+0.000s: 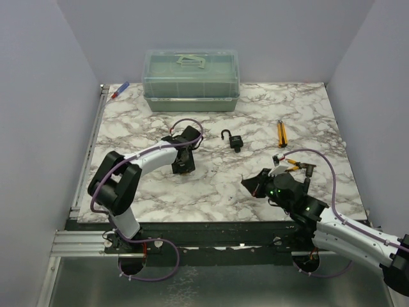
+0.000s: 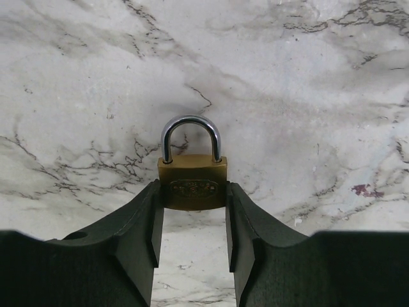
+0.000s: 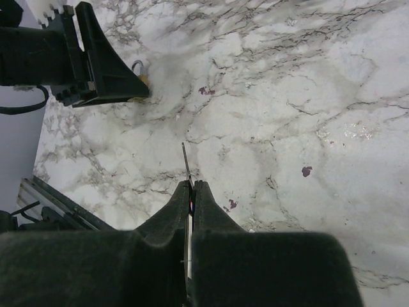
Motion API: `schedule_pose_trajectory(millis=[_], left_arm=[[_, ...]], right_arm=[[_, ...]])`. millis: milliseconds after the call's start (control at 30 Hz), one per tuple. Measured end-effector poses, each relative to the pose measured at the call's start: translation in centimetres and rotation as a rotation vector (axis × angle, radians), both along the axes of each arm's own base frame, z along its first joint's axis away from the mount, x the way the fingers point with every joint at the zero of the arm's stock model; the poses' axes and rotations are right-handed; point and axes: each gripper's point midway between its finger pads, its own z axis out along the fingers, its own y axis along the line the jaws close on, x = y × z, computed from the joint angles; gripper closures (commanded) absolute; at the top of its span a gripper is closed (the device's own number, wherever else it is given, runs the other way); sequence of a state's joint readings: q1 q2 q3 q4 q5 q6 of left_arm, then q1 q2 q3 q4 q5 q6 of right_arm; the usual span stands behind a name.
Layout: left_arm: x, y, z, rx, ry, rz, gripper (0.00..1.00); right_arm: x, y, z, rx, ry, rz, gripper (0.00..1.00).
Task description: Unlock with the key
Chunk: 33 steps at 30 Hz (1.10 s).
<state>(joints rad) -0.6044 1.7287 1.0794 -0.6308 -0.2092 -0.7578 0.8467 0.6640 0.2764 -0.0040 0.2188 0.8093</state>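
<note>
A small brass padlock (image 2: 192,182) with a silver shackle lies on the marble table (image 1: 217,185). My left gripper (image 2: 192,195) has both fingertips pressed against the sides of its body. In the top view that gripper (image 1: 182,165) points down at the table left of centre. My right gripper (image 3: 192,185) is shut on the key (image 3: 185,160), whose thin dark shaft sticks out past the fingertips; its head is hidden between the pads. In the top view the right gripper (image 1: 251,185) hovers right of centre, pointing toward the left arm.
A black padlock (image 1: 234,141) with its shackle swung open lies mid-table. A clear green lidded box (image 1: 190,80) stands at the back. An orange tool (image 1: 281,133) lies at right, another small orange item (image 1: 295,164) by the right wrist, a red-blue pen (image 1: 119,90) back left.
</note>
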Motion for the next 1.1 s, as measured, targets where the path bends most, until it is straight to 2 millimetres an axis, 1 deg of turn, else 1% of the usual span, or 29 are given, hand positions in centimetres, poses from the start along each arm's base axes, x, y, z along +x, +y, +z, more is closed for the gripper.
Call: schedule_pose_trajectory(millis=[67,233,367,533,733,833,1033,1100], left_arm=[[-0.1,-0.1,0.6,-0.026,-0.026,0.013,1.0],[-0.1,-0.4,3.2,-0.118,-0.116,0.049,1.0],[0.0,-0.9,5.3,-0.196,-0.179,0.078,1.0],[0.0,-1.4,6.5,-0.264,-0.213,0.108,1.0],[-0.6,-1.5,7.8,-0.337,-0.235,0.167,1.0],[-0.5,-1.7,8.7,-0.379,-0.251,0.195,1.0],[-0.2,-2.3,11.0,-0.469,-0.297,0.244,1.0],[-0.1,-2.5,11.5,-0.492,-0.303,0.255,1.0]], right_arm=[[0.0,0.1,-0.1,-0.002,0.006,0.002,1.0],[-0.2,0.7,-0.6,0.002,0.034,0.02,1.0],[-0.3,1.6,-0.9,0.017,0.053,0.049,1.0],[-0.3,2.8,-1.6,0.022,0.074,0.094,1.0],[-0.4,4.3,-2.6,0.02,0.107,0.148,1.0],[-0.3,5.4,-2.5,0.029,0.113,0.184,1.0],[-0.2,7.7,-1.1,0.046,0.084,0.25,1.0],[-0.3,8.4,-0.6,0.051,0.072,0.271,1.0]])
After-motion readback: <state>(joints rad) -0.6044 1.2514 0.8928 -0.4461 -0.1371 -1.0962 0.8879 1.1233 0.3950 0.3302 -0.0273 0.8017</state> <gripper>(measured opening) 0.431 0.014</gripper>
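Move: Between the left fingertips already sits the brass padlock; the key it is taken to lies about 20 cm to the right, 8 cm back and 9 cm higher, held in the right fingers. From the right hand, the brass padlock is some 22 cm left, 9 cm ahead and 9 cm lower; the open black padlock lies 19 cm ahead, 4 cm left, and the pliers 11 cm ahead, 16 cm right, both about 11 cm down. Lifting the brass padlock off the table, the left hand rises about 11 cm, drifting slightly right, while its fingertips swing some 30 degrees out to the right and a little forward, keeping their grip. The right hand keeps the key pinched and carries it about 8 cm left towards the padlock, dipping a few centimetres before climbing back, and turns some 15 degrees counter-clockwise. ##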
